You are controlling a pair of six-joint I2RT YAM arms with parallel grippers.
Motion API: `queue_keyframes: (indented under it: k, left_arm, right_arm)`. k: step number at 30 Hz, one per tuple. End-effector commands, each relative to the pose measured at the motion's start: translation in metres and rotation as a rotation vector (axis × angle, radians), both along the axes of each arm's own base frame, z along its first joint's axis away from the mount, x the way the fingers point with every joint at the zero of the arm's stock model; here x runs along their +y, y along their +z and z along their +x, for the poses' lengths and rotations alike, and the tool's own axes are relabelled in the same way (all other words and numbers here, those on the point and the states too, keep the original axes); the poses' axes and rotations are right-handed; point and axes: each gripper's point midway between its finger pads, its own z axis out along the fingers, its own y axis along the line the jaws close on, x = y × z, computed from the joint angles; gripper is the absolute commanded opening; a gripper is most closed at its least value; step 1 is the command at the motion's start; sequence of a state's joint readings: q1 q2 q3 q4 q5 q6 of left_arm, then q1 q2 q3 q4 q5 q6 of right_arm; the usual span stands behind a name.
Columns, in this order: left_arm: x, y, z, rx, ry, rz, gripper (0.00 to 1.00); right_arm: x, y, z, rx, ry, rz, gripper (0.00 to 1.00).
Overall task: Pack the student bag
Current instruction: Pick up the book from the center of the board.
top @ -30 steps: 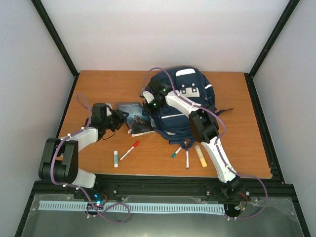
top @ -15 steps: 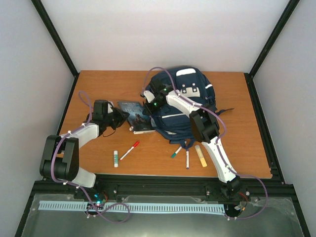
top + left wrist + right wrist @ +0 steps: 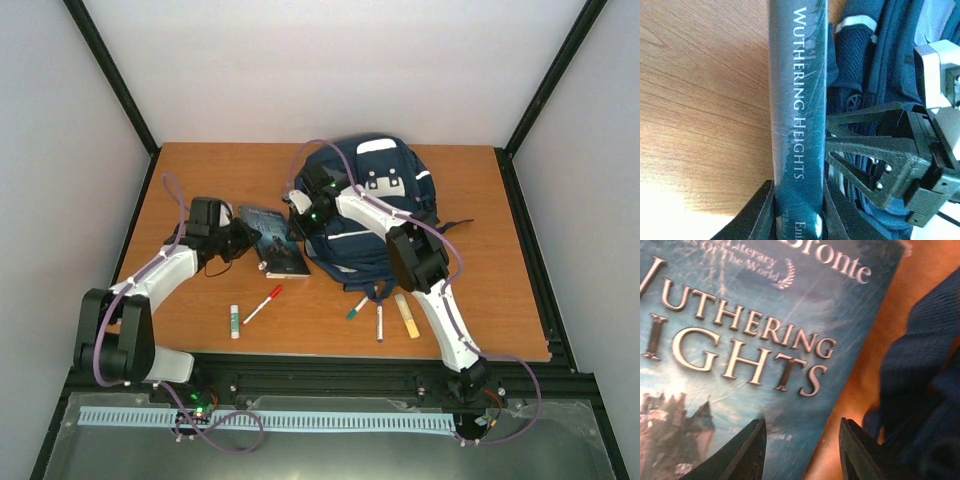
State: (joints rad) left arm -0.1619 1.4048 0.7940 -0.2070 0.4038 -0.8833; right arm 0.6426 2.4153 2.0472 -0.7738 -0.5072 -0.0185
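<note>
The student bag [image 3: 375, 205] is a navy-blue backpack with white trim, lying at the back middle of the table. Just left of it a teal book, "Wuthering Heights" [image 3: 277, 243], is tipped up off its left side. My left gripper [image 3: 243, 238] is shut on the book's spine [image 3: 797, 115], one finger on each side [image 3: 756, 212]. My right gripper [image 3: 300, 213] hovers open over the book's right edge, next to the bag. In the right wrist view its fingers [image 3: 747, 452] straddle the cover's edge [image 3: 805, 405] and bare table, beside the bag's fabric [image 3: 925, 370].
Near the front edge lie a white glue stick [image 3: 235, 320], a red marker [image 3: 262, 304], a green marker [image 3: 357, 308], a dark marker [image 3: 379, 323] and a yellow bar [image 3: 407, 315]. The right arm [image 3: 395, 235] stretches across the bag.
My left gripper has closed on the book's spine and pushed forward, tipping the book towards the bag. My right gripper's jaws have opened a little wider.
</note>
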Motion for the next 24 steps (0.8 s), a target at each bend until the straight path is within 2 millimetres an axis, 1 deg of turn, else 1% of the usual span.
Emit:
queue_keyframes:
  k: [1,4,6,7,8,9,10,12,16,17,19,21,22,24]
  left_arm:
    - [-0.010,0.057,0.000,-0.191,-0.115,0.044,0.01]
    - [-0.012,0.085,-0.007,-0.273,-0.141,0.028,0.01]
    - [-0.013,0.104,-0.013,-0.324,-0.160,0.022,0.01]
    - [-0.012,0.112,-0.017,-0.345,-0.165,0.033,0.01]
    - [-0.009,0.118,-0.020,-0.354,-0.162,0.051,0.01]
    - [-0.006,0.125,-0.024,-0.366,-0.160,0.074,0.01]
    - [-0.004,0.133,-0.027,-0.381,-0.164,0.092,0.01]
    - [-0.004,0.149,-0.035,-0.426,-0.186,0.101,0.01]
    - [-0.020,0.186,-0.054,-0.552,-0.290,0.030,0.01]
    - [-0.025,0.196,-0.058,-0.585,-0.316,0.007,0.01]
    - [-0.033,0.214,-0.067,-0.646,-0.370,-0.039,0.01]
    - [-0.041,0.231,-0.077,-0.705,-0.428,-0.078,0.01]
    - [-0.046,0.240,-0.084,-0.739,-0.467,-0.100,0.01]
    - [-0.054,0.252,-0.096,-0.804,-0.546,-0.132,0.01]
  right_arm:
    - [0.005,0.066,-0.026,-0.033,0.034,0.063,0.43]
    - [-0.007,0.107,-0.029,-0.098,0.032,0.110,0.47]
    - [-0.018,0.133,-0.036,-0.135,0.044,0.152,0.49]
    - [-0.027,0.145,-0.037,-0.151,0.041,0.174,0.50]
    - [-0.035,0.156,-0.045,-0.161,0.040,0.196,0.52]
    - [-0.045,0.170,-0.047,-0.185,0.030,0.228,0.54]
    - [-0.059,0.180,-0.048,-0.204,0.010,0.247,0.56]
    - [-0.084,0.199,-0.056,-0.254,-0.008,0.272,0.60]
    - [-0.129,0.218,-0.077,-0.339,-0.028,0.277,0.65]
    - [-0.140,0.228,-0.086,-0.368,-0.034,0.291,0.66]
    - [-0.154,0.233,-0.101,-0.401,-0.035,0.309,0.70]
    - [-0.164,0.235,-0.114,-0.440,-0.028,0.314,0.74]
    - [-0.169,0.231,-0.119,-0.458,-0.031,0.304,0.77]
    - [-0.181,0.228,-0.118,-0.516,-0.087,0.268,0.88]
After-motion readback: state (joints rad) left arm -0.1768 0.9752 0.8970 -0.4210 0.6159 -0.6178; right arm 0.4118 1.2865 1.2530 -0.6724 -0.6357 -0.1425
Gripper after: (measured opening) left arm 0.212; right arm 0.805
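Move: The left hand already grips the book's spine; the book's middle lies about 5 cm to its right, roughly level fore and aft, and some 3 cm lower. The backpack's middle is roughly 27 cm right and 7 cm farther out, the red marker about 16 cm back and barely 1 cm right, both below the hand. From the right hand, at the book's opposite edge, the book's middle is about 5 cm left and 1 cm back. Keeping its pinch on the spine, the left hand lifts the book about 16 cm, drawing back some 7 cm and later easing right, while its fingers tip up about 25 degrees and turn clockwise. The right hand leaves the book's right edge, first mostly up, then swinging right over the backpack and back towards its own base, rising about 23 cm as its fingers open wide. ##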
